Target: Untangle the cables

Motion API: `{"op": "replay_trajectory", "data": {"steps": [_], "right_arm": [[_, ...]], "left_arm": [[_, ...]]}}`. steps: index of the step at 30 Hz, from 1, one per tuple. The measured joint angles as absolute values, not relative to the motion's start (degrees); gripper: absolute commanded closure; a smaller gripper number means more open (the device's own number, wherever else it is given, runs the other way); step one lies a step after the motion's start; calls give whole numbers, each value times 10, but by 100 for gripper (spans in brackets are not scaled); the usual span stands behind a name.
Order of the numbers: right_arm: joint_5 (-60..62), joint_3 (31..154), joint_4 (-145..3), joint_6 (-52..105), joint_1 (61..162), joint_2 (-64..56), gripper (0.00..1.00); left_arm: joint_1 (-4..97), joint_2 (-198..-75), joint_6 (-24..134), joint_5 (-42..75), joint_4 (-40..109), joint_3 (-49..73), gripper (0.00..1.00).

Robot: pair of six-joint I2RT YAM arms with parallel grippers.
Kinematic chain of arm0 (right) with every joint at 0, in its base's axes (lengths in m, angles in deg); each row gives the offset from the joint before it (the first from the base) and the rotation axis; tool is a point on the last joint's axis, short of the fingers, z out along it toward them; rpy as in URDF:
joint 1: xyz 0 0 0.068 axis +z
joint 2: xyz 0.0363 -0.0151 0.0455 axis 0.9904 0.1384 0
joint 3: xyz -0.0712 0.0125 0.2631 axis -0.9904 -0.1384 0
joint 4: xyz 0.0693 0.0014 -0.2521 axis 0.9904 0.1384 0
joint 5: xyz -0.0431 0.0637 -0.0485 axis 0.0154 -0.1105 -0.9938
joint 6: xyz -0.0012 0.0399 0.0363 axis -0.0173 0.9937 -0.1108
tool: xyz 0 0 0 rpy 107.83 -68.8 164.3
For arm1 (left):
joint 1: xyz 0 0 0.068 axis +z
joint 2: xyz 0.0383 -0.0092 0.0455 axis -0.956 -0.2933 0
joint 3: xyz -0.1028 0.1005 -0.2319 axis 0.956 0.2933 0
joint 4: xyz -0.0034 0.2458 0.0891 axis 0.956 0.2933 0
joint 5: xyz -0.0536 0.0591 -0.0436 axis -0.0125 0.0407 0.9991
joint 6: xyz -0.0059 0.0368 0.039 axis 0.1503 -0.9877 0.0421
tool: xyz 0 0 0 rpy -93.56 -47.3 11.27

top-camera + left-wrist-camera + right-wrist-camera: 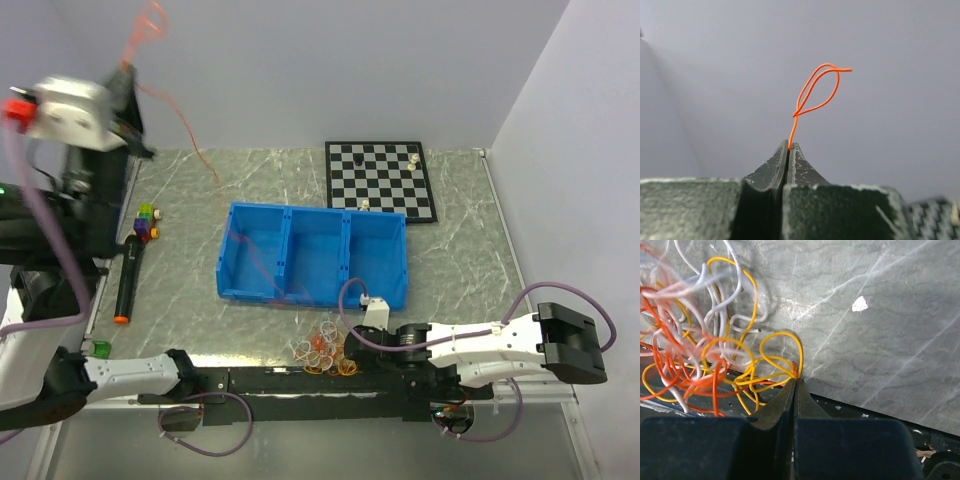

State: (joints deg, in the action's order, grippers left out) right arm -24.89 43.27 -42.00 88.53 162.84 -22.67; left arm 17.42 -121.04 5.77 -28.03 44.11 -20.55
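The cables (322,350) lie as a small clump of orange, yellow and white loops at the table's near edge, in front of the blue bin. My right gripper (348,348) is at the clump's right side; in the right wrist view this gripper (795,378) is shut on yellow and orange strands of the clump (700,350). My left gripper (128,72) is raised high at the far left, shut on one orange cable (196,150) that trails down across the bin toward the clump. In the left wrist view, that cable's looped end (820,90) sticks up above the shut gripper (789,145).
A blue three-compartment bin (228,262) stands mid-table. A chessboard (380,178) with a few pieces lies behind it on the right. A black marker with an orange tip (127,280) and small coloured blocks (147,222) lie on the left.
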Motion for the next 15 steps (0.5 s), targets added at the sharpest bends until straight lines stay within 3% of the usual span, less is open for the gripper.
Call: {"op": "replay_trajectory", "data": {"steps": [6,15], "right_arm": [[-255,432,-419,896,1636,-227,100],[-263,427,-419,911,1643,-232,100]], "left_arm": [[174,-1281,13,-289,355,-363,99],[174,-1246,6,-285,331,-305,99]]}}
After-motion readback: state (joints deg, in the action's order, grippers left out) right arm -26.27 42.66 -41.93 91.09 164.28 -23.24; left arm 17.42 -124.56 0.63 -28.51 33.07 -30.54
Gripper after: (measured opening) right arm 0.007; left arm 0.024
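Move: The left hand, holding the orange cable high up, has the tangle roughly 64 cm below it, about 19 cm to the right and 13 cm back; the blue bin lies some 10 cm ahead, 18 cm right and 62 cm down. From the right hand, low at the tangle's near right edge, the tangle's middle is about 5 cm left and 3 cm ahead, and the bin about 24 cm ahead and 6 cm left. Fast upward and to the left, drawing back a little, the left hand carries the pinched orange cable about 9 cm higher, away from the tangle, its fingers tipping further up; then it eases back down some 2 cm. The right hand stays put with closed fingers, still pinching the yellow and orange strands at the tangle's edge. ##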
